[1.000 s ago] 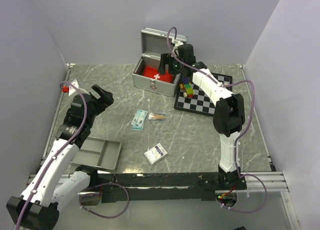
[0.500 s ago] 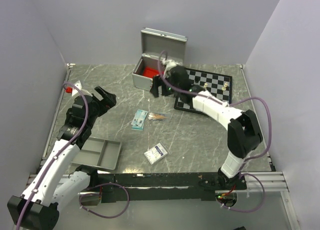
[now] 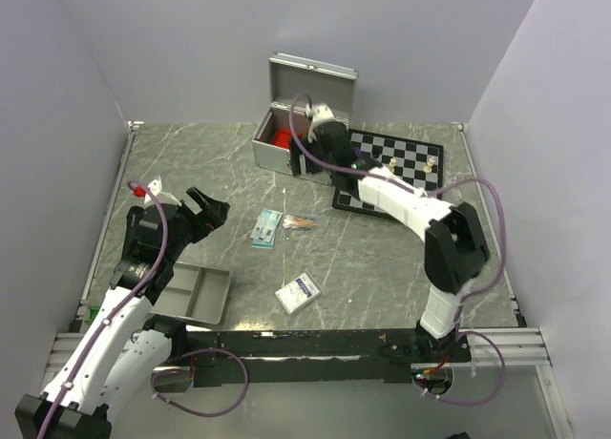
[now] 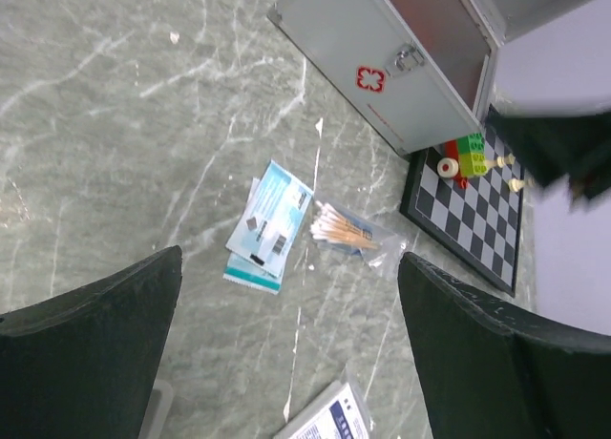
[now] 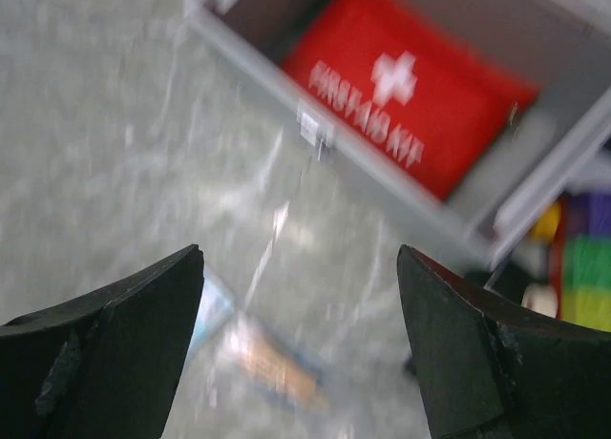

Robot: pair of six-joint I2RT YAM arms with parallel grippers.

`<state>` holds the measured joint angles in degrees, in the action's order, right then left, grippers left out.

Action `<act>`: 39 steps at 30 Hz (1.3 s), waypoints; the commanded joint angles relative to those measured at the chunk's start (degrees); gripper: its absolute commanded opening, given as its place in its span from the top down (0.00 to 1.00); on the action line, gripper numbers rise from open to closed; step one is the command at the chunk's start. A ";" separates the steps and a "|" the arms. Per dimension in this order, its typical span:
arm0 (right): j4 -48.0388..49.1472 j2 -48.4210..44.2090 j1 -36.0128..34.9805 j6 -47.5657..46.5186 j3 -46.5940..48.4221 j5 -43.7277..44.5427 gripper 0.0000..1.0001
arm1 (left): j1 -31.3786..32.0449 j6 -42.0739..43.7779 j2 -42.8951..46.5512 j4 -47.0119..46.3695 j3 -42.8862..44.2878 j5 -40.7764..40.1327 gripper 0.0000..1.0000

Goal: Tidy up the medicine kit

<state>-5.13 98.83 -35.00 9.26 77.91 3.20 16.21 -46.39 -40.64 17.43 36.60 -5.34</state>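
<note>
The medicine kit is a silver case at the back of the table with its lid up and a red first-aid pouch lying inside. In the left wrist view the medicine kit's front wall shows a latch and a red cross sticker. My right gripper hovers open over the kit's front wall, nothing between its fingers. Blue-white packets, a bag of cotton swabs and a white-blue packet lie loose mid-table. My left gripper hangs open and empty, left of them.
A grey divided tray sits at the near left beside my left arm. A chessboard with small pieces lies right of the kit, with coloured blocks at its corner. Grey walls close in the table on three sides.
My right arm has moved slightly toward the front of the open kit, staying open. My left gripper has shifted slightly nearer and to the right.
</note>
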 commanded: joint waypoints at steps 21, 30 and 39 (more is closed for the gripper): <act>-10.60 26.85 4.77 -9.52 31.78 -17.78 0.09 | -0.21 -0.37 2.76 1.73 -1.62 1.39 0.02; -7.09 23.87 2.75 -13.38 24.49 -25.00 0.25 | -0.12 -0.72 3.12 0.59 -3.03 2.27 0.02; -5.86 20.36 -1.11 -18.22 18.34 -26.23 0.38 | -0.12 -1.16 3.11 1.20 -2.67 1.74 0.02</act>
<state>-8.97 122.76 -32.58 -7.20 99.96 -18.26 16.21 -47.51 -37.98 19.20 33.95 -3.88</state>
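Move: The silver box's front rim at its clasp lies about 8 cm ahead of the right hand, some 5 cm to its left and 5 cm below. The red first aid kit lies inside, about 15 cm ahead and 4 cm left; the toy car stands 6 cm ahead and 13 cm right. The cotton swabs lie about 7 cm back and 1 cm left. From the left hand, that rim is roughly 21 cm ahead, 18 cm right. The right hand reaches 10 cm forward, sinks astride the front wall, then draws back and left 5–8 cm, partly closing. ##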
